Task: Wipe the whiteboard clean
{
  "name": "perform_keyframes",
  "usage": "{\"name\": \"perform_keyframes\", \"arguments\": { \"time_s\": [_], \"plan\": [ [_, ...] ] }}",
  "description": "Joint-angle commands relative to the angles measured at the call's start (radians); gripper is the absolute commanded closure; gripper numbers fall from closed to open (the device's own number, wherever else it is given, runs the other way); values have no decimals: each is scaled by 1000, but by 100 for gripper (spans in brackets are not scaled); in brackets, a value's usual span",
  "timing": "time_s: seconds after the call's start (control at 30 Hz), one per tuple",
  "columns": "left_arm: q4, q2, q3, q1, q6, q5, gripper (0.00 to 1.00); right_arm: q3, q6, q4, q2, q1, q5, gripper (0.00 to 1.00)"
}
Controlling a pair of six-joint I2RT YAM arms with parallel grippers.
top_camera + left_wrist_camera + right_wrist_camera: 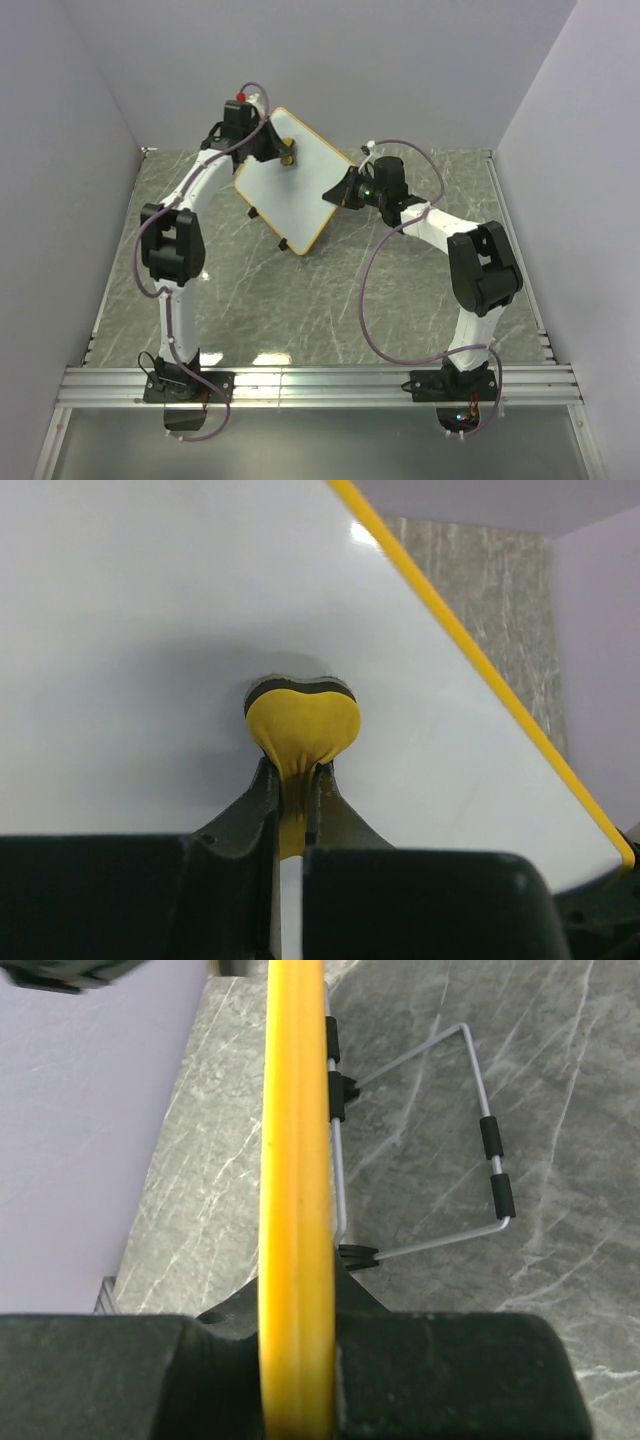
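Observation:
The whiteboard (288,180), white with a thin orange-yellow frame, is held tilted above the table; its face shows no scribbles. My right gripper (342,190) is shut on its right edge; the right wrist view looks along the yellow frame (295,1160) between the jaws, with the wire stand (470,1140) folded out behind. My left gripper (283,152) is shut on a small yellow-and-black eraser (302,720), squeezed and pressed flat against the white board face (150,630) near its top edge.
A grey marble-patterned tabletop (330,290) lies under the board, walled by pale lilac panels at the left, back and right. An aluminium rail (320,385) carries both arm bases at the near edge. Purple cables loop beside each arm.

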Motion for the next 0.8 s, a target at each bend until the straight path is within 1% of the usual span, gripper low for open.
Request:
{"name": "perform_keyframes", "arguments": {
  "time_s": [0.0, 0.13, 0.27, 0.37, 0.43, 0.47, 0.53, 0.57, 0.6, 0.7, 0.73, 0.77],
  "plan": [
    [-31, -141, -45, 83, 17, -7, 100, -100, -144, -368, 92, 72, -63, 100],
    [-93, -230, -139, 128, 63, -67, 100, -109, -137, -363, 91, 74, -40, 100],
    [-158, -285, -251, 149, 84, -195, 100, -129, -126, -351, 80, 72, -17, 100],
    [-207, -313, -382, 154, 84, -280, 100, -161, -114, -331, 65, 72, -5, 100],
    [-207, -337, -454, 155, 71, -291, 100, -169, -104, -328, 57, 72, 1, 100],
    [-201, -345, -522, 155, 70, -286, 100, -177, -101, -326, 54, 72, 1, 100],
    [-195, -366, -582, 155, 61, -282, 100, -190, -94, -313, 37, 74, 4, 100],
    [-195, -373, -632, 155, 59, -285, 100, -206, -91, -308, 30, 74, 6, 97],
    [-186, -388, -659, 155, 51, -292, 100, -213, -88, -302, 16, 72, 12, 86],
    [-161, -415, -745, 155, 47, -305, 100, -241, -85, -290, -12, 72, 26, 71],
    [-157, -420, -760, 154, 47, -303, 100, -247, -85, -288, -19, 74, 30, 64],
    [-155, -423, -784, 154, 48, -305, 100, -256, -85, -287, -26, 74, 30, 62]
  ]
}}
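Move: The left gripper still holds the eraser over the upper part of the whiteboard. The bare table spot it heads for lies about 18 cm back, 16 cm left and 19 cm below. The board's middle is some 6 cm back, 3 cm right and 5 cm lower; the nearer black foot is about 5 cm back, 10 cm left and 18 cm down. The right gripper pinches the board's side edge, with the board's middle about 11 cm left, 4 cm ahead and nearly level. Sweep the left gripper, eraser kept pinched, some 13 cm left with a slight rise to clear the whiteboard, then bring it back and steeply down, about 17 cm each way in all, towards the bare table, tipping the fingers more downward. Hold the right gripper on the board edge nearly throughout, then open it partway and ease it about 4 cm down and 3 cm back. ##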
